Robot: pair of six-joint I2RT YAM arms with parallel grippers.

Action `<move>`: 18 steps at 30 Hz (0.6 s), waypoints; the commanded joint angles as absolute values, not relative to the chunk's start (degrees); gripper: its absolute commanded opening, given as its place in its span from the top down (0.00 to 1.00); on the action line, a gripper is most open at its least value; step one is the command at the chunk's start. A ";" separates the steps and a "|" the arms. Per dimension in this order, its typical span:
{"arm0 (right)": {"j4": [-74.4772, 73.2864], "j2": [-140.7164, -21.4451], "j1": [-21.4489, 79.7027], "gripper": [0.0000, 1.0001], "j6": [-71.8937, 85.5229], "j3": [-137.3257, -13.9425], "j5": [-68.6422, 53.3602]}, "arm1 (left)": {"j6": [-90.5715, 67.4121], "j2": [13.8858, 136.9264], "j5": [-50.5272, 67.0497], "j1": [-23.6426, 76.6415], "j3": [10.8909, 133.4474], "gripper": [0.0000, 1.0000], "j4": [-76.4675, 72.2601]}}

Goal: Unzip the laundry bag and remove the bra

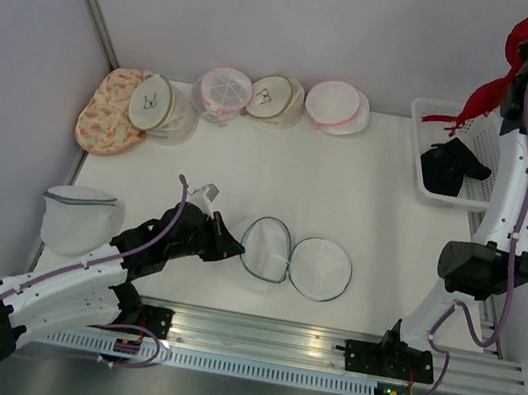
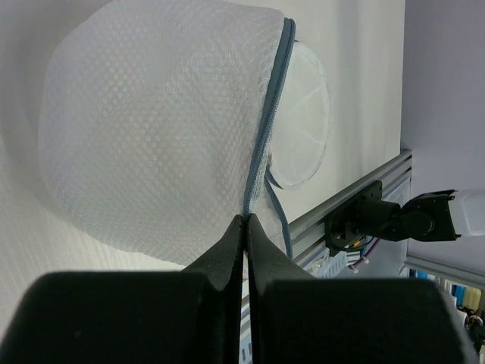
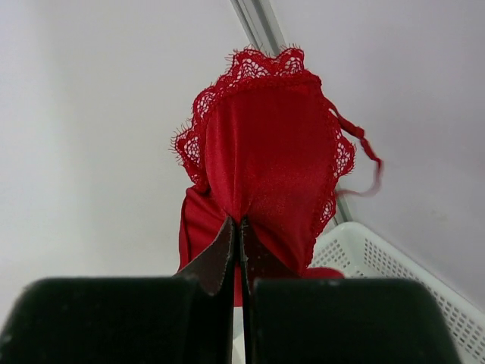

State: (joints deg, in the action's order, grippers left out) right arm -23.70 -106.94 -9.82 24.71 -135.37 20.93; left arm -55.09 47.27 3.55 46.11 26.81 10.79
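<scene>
The white mesh laundry bag (image 1: 294, 258) lies unzipped near the table's front, its two round halves spread side by side. My left gripper (image 1: 232, 248) is shut on its grey zipper edge (image 2: 261, 152); in the left wrist view the bag (image 2: 151, 129) bulges just beyond my gripper (image 2: 246, 220). The red lace bra (image 1: 494, 84) hangs high at the far right. My right gripper (image 3: 241, 221) is shut on the bra (image 3: 265, 144), above the white basket (image 1: 419, 132).
The basket (image 3: 394, 265) holds a black garment (image 1: 451, 168). Several more round laundry bags (image 1: 223, 92) line the table's back. Another white mesh bag (image 1: 76, 217) sits at the left edge. An aluminium rail (image 1: 321, 344) runs along the front.
</scene>
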 commanded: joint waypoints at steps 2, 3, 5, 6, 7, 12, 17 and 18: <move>-14.69 -109.95 -10.19 1.00 24.96 -133.60 21.27 | -55.46 46.76 4.31 46.23 26.19 0.98 10.81; -13.89 -110.47 -10.28 0.99 24.96 -132.98 20.57 | -55.55 46.67 4.22 46.32 26.10 0.98 10.72; -15.81 -113.54 -10.72 1.00 25.05 -134.90 19.60 | -55.81 46.85 4.04 46.23 25.67 0.98 10.72; -16.69 -114.51 -10.72 1.00 25.14 -135.26 19.34 | -55.98 47.02 3.96 46.23 25.49 0.98 10.72; -17.48 -115.30 -10.72 1.00 25.22 -134.39 19.16 | -56.25 47.37 3.87 46.23 25.05 0.98 10.55; -14.86 -115.40 -10.72 1.00 26.45 -120.25 19.25 | -56.25 49.57 4.66 46.23 25.31 0.98 9.06; -17.31 -117.07 -10.72 1.00 28.30 -113.92 21.35 | -56.42 49.22 4.57 46.23 25.31 0.98 9.05; -18.18 -116.90 -10.72 1.00 29.00 -113.21 22.23 | -56.43 48.96 4.40 46.14 25.05 0.98 9.14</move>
State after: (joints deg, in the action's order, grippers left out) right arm -18.06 -117.58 -10.41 26.81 -114.59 19.90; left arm -55.11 49.80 3.57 46.11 25.30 10.59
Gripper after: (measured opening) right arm 0.011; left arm 0.026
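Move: The white basket lies about 46 cm below the right hand, its middle some 5 cm ahead and 8 cm to the right; the red bra hangs from the fingers. A black bra is in the basket, about 3 cm ahead, 6 cm right and 48 cm below the hand. The pink-rimmed bag stands roughly 27 cm to the left and 11 cm ahead. From the left hand, which holds the open laundry bag's rim, the basket is some 38 cm ahead and 53 cm right. Still pinching the red bra in shut fingers, the right hand drives down about 25 cm towards the basket, going some 7 cm forward mostly early on, while the fingertips tip down about 25 degrees. The left hand keeps its grip on the laundry bag's rim and sinks about 2 cm. ##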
